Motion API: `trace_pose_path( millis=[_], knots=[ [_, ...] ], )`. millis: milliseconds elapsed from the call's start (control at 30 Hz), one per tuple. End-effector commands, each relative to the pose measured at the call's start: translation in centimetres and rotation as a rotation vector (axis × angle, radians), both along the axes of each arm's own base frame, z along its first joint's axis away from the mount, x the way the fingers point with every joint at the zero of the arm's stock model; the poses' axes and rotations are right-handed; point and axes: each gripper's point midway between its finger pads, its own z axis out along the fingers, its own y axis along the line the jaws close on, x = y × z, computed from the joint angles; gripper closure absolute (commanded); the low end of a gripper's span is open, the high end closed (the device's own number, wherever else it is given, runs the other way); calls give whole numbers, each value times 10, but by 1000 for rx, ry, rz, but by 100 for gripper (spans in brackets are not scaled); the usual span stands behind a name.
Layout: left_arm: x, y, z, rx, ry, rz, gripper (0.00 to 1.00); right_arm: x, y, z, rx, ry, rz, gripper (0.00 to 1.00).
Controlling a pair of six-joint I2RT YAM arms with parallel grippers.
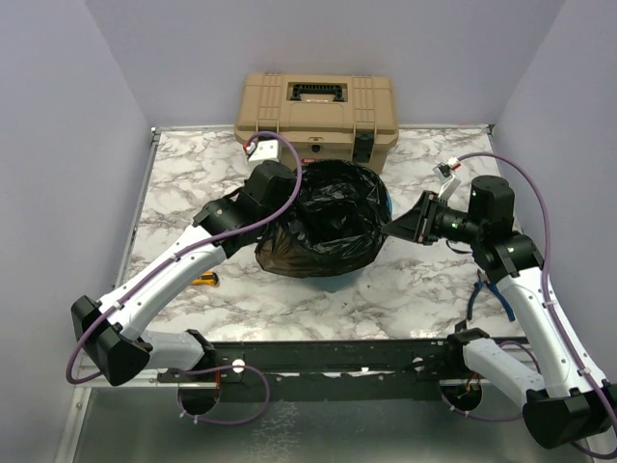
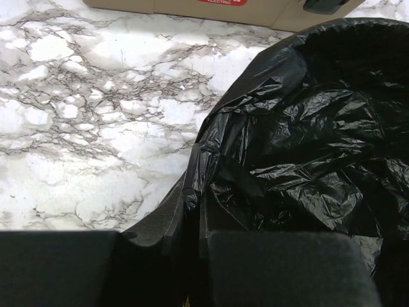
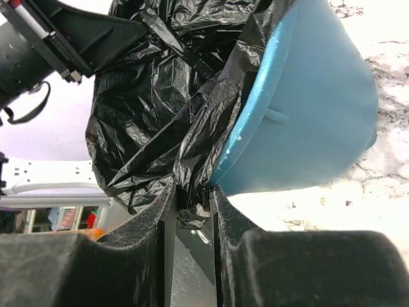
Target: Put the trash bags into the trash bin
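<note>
A glossy black trash bag point(image 1: 328, 227) is spread over the round teal trash bin point(image 1: 388, 205) in the middle of the table, lining its mouth and hanging down the near side. My left gripper point(image 1: 289, 207) is at the bin's left rim, shut on a fold of the trash bag point(image 2: 307, 141); the fingertips point(image 2: 192, 204) pinch the film. My right gripper point(image 1: 390, 230) is at the right rim. In the right wrist view its fingertips point(image 3: 192, 192) are closing on a bunch of trash bag point(image 3: 160, 96) beside the teal trash bin point(image 3: 313, 115) wall.
A tan toolbox point(image 1: 318, 116) with black latches stands right behind the bin. A small yellow object point(image 1: 205, 281) lies by the left arm, and a blue-handled tool point(image 1: 479, 289) lies by the right arm. Grey walls close in the marble table point(image 1: 174, 183).
</note>
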Motion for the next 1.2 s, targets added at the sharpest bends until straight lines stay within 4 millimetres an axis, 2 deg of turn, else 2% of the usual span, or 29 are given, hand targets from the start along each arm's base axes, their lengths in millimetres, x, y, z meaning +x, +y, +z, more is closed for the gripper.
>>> trace_pose_path(
  millis=[0,133,233,333,667,733,833,967,1067,1167],
  knots=[
    [2,0,2,0,-21,-7,100,4,-3,5,-6,-41,-38,81],
    [2,1,0,5,-19,-6,100,1,-6,2,-17,-37,-49,80],
    [1,1,0,3,-17,-9,100,0,-8,3,-19,-43,-66,69],
    [0,1,0,2,-18,-12,100,1,-8,7,-9,-52,-77,68],
    [1,-2,0,8,-15,-31,100,3,-7,5,1,-43,-78,98],
    [1,-2,-1,9,-13,-31,100,4,-8,2,-6,-34,-92,100],
    [1,-1,-1,15,-14,-28,100,12,-24,1,-50,-33,-212,100],
    [1,0,-2,20,-15,-30,100,30,-62,-3,-153,-43,-467,100],
    [1,1,-4,28,-13,-29,100,42,-81,-17,-231,-6,-574,100],
    [1,0,-4,33,-12,-34,100,51,-90,-38,-296,34,-618,99]
  ],
)
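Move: The trash bag's right rim is already between the right hand's part-open fingers, about 1 cm to its left and level with them. The trash bin's middle, under the bag, is some 9 cm left, 4 cm ahead and roughly 12 cm down. The tan toolbox stands about 28 cm ahead, 13 cm left and 15 cm lower. From the left hand, that right rim is roughly 20 cm right, 8 cm back and about level. Barely shifting at first, the right hand nips at the bag's right rim, eases open slightly, then shuts its fingers fully to pinch it. Then it quickly draws the rim about 5 cm to the right and 3 to 4 cm forward, outward from the bin, turning some 25 degrees clockwise. The left hand stays put, keeping its pinch on the bag's left rim. ##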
